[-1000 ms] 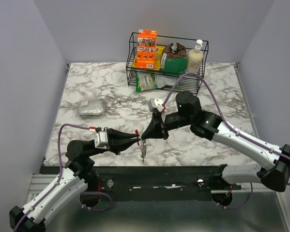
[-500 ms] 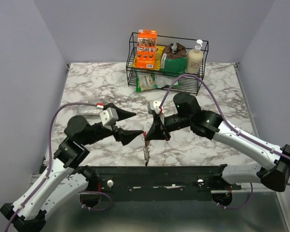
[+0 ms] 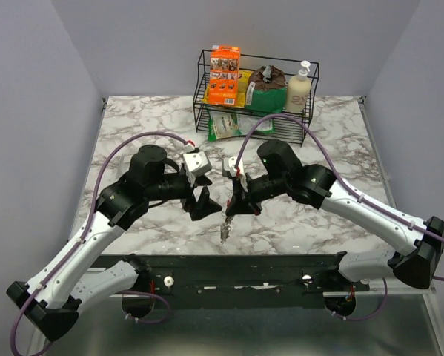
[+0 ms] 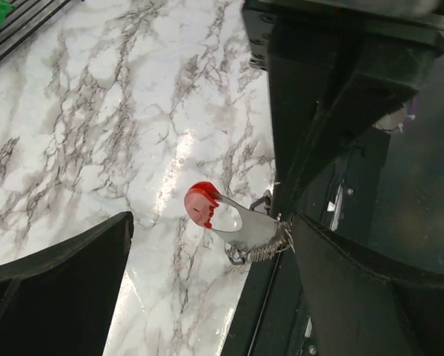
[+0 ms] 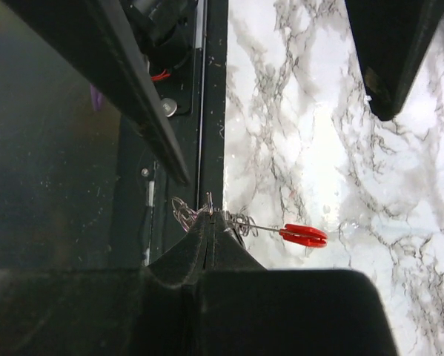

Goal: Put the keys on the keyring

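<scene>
My right gripper (image 3: 229, 211) (image 5: 210, 221) is shut on the wire coils of the keyring (image 5: 240, 220) (image 4: 270, 248), held well above the marble near the front edge. Below it hang the silver keys (image 3: 224, 231). A flat silver piece with a red tip (image 4: 204, 204) (image 5: 305, 235) sticks out sideways from the ring. To the left, my left gripper (image 3: 201, 200) (image 4: 213, 222) stands wide open. Its fingers (image 4: 58, 285) are apart from the ring, and nothing is between them.
A black wire basket (image 3: 204, 74) at the back holds an orange box (image 3: 224, 76) and a soap bottle (image 3: 299, 87). A green packet (image 3: 226, 126) lies on its lower shelf. A black rail (image 3: 244, 263) runs along the table's near edge.
My left gripper has opened, let go of the bunch and swung back. The right gripper has stayed shut on the keyring and moved down.
</scene>
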`<state>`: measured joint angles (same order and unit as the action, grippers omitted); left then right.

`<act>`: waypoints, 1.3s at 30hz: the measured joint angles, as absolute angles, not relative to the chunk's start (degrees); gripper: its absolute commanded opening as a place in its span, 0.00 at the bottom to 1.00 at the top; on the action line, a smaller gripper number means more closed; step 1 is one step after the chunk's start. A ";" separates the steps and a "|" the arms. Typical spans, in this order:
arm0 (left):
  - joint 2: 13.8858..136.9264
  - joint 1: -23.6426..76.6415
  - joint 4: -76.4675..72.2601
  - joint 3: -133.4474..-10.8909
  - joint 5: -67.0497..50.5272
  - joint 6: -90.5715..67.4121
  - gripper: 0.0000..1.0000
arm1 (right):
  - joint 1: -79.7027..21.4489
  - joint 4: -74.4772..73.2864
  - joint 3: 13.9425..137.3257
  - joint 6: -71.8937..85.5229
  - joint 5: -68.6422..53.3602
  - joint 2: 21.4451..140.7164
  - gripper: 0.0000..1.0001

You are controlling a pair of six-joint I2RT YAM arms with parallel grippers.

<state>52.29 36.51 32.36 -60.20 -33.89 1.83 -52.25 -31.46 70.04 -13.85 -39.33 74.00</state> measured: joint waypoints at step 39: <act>54.48 39.90 29.63 -52.38 -51.18 17.12 0.36 | -52.25 -36.12 71.20 -16.60 -41.69 75.33 0.01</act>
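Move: The keyring bunch, already pinched in the right fingertips, lies about 5 cm back from the left hand, 4 cm to its right and 4 cm below. Its red end sticks out forward of the bunch, roughly level with the left hand fore and aft, 5 cm to its right and 5 cm lower. For the right hand the bunch is right at the fingertips, perhaps 1 cm below the hand point. Back towards the robot first, about 5 cm, the left hand swings while turning some 25 degrees clockwise, then eases down about 4 cm and a little right, towards the keyring bunch. Its wide-open fingers close to less than half their opening, ending around the bunch at the right fingertips. The right hand keeps its shut grip, settling about 1 cm back and down. ##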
